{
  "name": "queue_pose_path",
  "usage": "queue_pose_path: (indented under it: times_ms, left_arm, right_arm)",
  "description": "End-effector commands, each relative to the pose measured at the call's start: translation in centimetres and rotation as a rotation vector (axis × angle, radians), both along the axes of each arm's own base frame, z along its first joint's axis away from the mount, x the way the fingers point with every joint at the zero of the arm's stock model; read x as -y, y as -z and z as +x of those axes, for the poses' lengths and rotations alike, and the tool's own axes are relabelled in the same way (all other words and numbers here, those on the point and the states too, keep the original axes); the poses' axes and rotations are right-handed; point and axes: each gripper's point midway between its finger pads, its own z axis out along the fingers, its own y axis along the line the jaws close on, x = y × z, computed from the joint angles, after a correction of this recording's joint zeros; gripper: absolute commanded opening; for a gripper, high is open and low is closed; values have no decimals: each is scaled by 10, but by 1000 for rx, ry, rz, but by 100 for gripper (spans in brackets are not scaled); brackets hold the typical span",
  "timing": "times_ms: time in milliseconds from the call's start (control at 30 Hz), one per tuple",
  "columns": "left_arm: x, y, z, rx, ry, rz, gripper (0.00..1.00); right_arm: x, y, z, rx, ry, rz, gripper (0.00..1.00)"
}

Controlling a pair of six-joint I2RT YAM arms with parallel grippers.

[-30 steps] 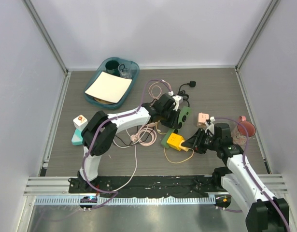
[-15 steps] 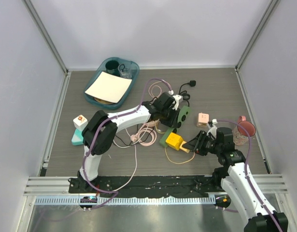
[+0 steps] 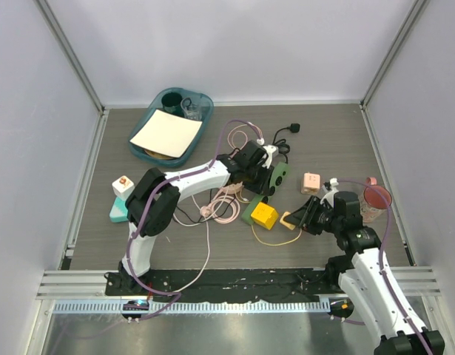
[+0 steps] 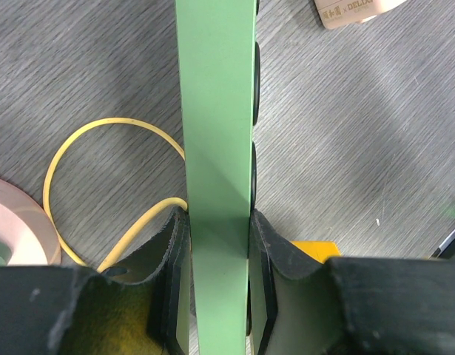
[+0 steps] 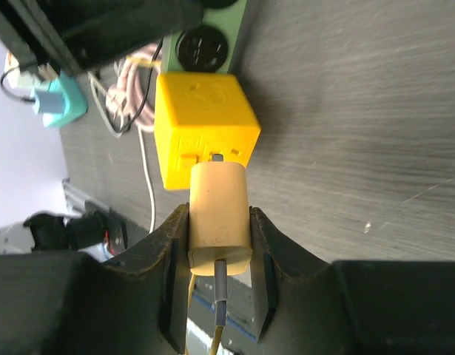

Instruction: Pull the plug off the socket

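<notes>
A yellow cube socket (image 3: 264, 214) lies mid-table against the end of a green power strip (image 3: 281, 175). My left gripper (image 3: 265, 180) is shut on the green strip (image 4: 216, 111), with the jaws pressed on both its sides. My right gripper (image 3: 307, 220) is shut on a cream plug (image 3: 289, 220). In the right wrist view the plug (image 5: 220, 214) sits just off the yellow cube (image 5: 205, 122). A grey prong (image 5: 217, 157) shows in the small gap between them. The plug's yellow cable (image 3: 275, 240) loops toward the near edge.
A teal tray (image 3: 142, 144) with paper and cups is at the back left. Pink cable coils (image 3: 223, 203) lie under the left arm. A pink adapter (image 3: 311, 182), a red cup (image 3: 376, 196) and a black plug (image 3: 294, 129) lie nearby. A white and teal block (image 3: 121, 198) is at the left.
My right gripper has drawn the cream plug to the right, and a gap has opened between it and the yellow cube. The left gripper keeps hold of the green strip.
</notes>
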Motion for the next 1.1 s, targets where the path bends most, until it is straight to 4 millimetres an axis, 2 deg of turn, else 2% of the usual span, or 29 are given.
queue_pose_path:
  times_ms: [0,33,100,133,333,400,500,533,567,633,667,733,800,833,900,933,1000,1033,1067]
  left_arm:
    - [20,-42,11,47,12,-116,0]
    - [20,-44,10,46,12,-121,0]
    - [20,-48,10,51,7,-128,0]
    - [20,-48,10,46,2,-130,0]
    - [20,-59,10,49,-20,-155,0]
    - [19,-60,12,58,-34,-156,0]
    - [19,-62,12,60,-40,-159,0]
    - [18,-61,11,59,-41,-158,0]
    - [19,-61,12,60,-44,-160,0]
    - [18,-59,12,57,-47,-158,0]
    - [18,-58,13,56,-49,-157,0]
    - [21,-57,10,44,-37,-162,0]
    - [23,-52,7,14,-34,-161,0]
    - [25,-54,7,7,-30,-169,0]
    - [28,-51,3,-22,-21,-182,0]
    - [29,-50,3,-27,-21,-183,0]
    - [30,-49,2,-34,-23,-187,0]
    - [30,-48,2,-37,-23,-186,0]
    - [30,-48,1,-40,-24,-188,0]
  right_arm:
    - [28,-13,31,56,159,-140,2]
    - [45,-7,39,47,246,-208,4]
    - [51,-3,47,44,304,-216,5]
    - [57,0,56,50,346,-236,9]
    - [56,23,79,27,347,-256,17]
    - [65,30,84,22,372,-308,22]
    - [72,36,89,10,392,-353,42]
    - [74,37,88,2,397,-364,57]
    - [76,32,90,11,406,-369,62]
    - [89,32,88,3,445,-428,72]
    - [93,21,90,29,464,-440,74]
    - [103,17,85,23,479,-492,79]
    - [104,2,85,50,484,-494,82]
    - [102,0,80,38,468,-491,83]
    - [89,-17,82,89,437,-416,84]
    - [70,-26,83,118,374,-321,85]
    - [46,-30,79,119,329,-176,88]
    - [27,-43,78,160,264,-70,89]
    - [19,-32,72,135,245,-25,91]
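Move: Some 6 cm ahead of the right hand, 6 cm to its right and 7 cm below is the bare patch of table for the plug, which is held already clear of the yellow cube. That cube sits about 7 cm left of this hand, 2 cm ahead and 4 cm lower; the peach block is roughly 12 cm ahead and 6 cm right, 7 cm below. From the left hand, the bare patch is about 12 cm right, 5 cm back and 5 cm down. Carrying the plug forward and to the right away from the yellow cube, then down to the table, the right hand turns clockwise some 20 degrees and rolls its left side down. At the bottom its fingers open wide and let go of the plug; it then rises about 7 cm, drifting slightly back to the left at the end. The left hand stays in place, still pinching the green strip. ##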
